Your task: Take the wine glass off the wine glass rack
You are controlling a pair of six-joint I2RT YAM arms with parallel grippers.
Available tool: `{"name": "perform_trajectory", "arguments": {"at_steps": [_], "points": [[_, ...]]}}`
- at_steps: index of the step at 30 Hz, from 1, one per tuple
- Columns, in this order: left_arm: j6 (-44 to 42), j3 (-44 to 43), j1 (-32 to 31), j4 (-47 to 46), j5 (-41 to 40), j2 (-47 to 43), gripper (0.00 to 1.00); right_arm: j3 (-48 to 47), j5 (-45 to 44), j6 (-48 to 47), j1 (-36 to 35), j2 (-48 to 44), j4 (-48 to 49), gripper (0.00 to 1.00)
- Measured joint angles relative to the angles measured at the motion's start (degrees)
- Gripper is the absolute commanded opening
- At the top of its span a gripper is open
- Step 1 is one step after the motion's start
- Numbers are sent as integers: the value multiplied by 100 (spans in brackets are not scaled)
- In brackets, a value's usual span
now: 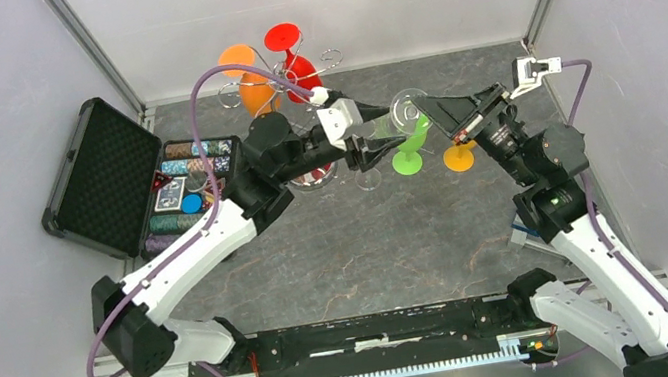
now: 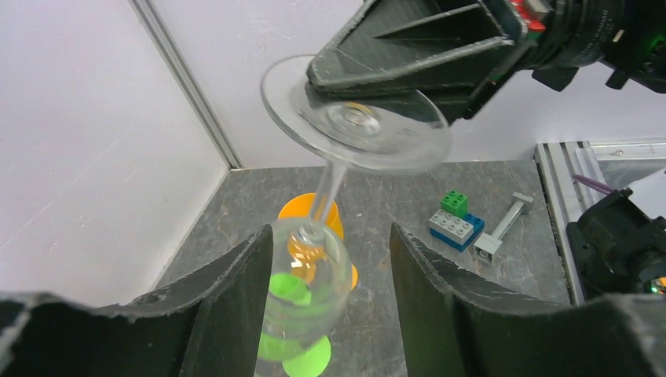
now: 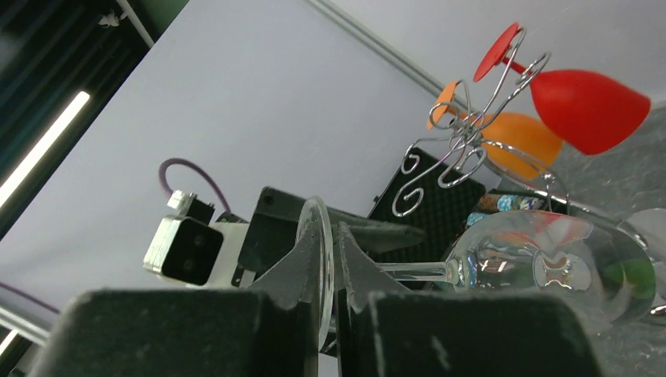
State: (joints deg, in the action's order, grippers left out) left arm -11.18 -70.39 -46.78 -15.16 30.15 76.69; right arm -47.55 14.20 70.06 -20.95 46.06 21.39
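A clear wine glass (image 1: 398,123) hangs upside down in the air, to the right of the chrome wine glass rack (image 1: 298,81). My right gripper (image 3: 334,236) is shut on the edge of its round foot (image 3: 323,259). The glass's bowl (image 2: 306,290) hangs below the fingers of my left gripper (image 2: 330,232), which is open. Both fingers stand apart from the bowl. On the rack hang a red glass (image 3: 589,98) and an orange glass (image 3: 518,133).
A green glass (image 1: 409,154) and an orange glass (image 1: 460,156) stand on the table below the held glass. An open black case (image 1: 100,175) with poker chips lies at the left. Toy bricks (image 2: 455,220) and a grey bar (image 2: 503,228) lie near the right wall.
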Motion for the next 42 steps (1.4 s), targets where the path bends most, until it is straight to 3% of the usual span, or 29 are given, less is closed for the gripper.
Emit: {"name": "perform_trajectory", "arguments": {"at_steps": [10,16,21,30,39,42], "points": [[17,-221,-72,-422,79,494,51,175,380,385,2,-234,103,0],[-4,-393,-87,-339,407,529,32,247,426,501,2,-247,212,0],[-35,-490,-98,-210,693,553,3,334,444,643,4,-225,352,0],[-225,-511,-81,-122,774,621,2,361,424,752,44,-162,339,0],[286,-328,-120,-610,538,621,2,367,398,743,39,-96,595,50],[658,-151,-125,-949,415,621,2,367,413,645,35,-85,680,59]]}}
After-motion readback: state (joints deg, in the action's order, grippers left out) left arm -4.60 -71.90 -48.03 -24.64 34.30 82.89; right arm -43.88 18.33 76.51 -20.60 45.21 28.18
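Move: The upside-down clear wine glass hangs by its foot from the right gripper. Its stem is about 4 cm to the left hand's right, 1 cm ahead and level with it; from the right hand it is roughly 2 cm ahead, 1 cm left and 4 cm below. On the table some 28 cm below the left hand stand the green glass, 8 cm ahead and 9 cm right, and the clear flute, 6 cm ahead and 2 cm left. Slide the left gripper about 3 cm to the right over the stem, just under the foot, while the right hand eases the glass some 2 cm back towards its base. Swing the left wrist about 8 degrees clockwise, drawing slightly back, and close its fingers to pinch the stem. Then open the right fingers about halfway and let go of the foot, keeping that hand there. ##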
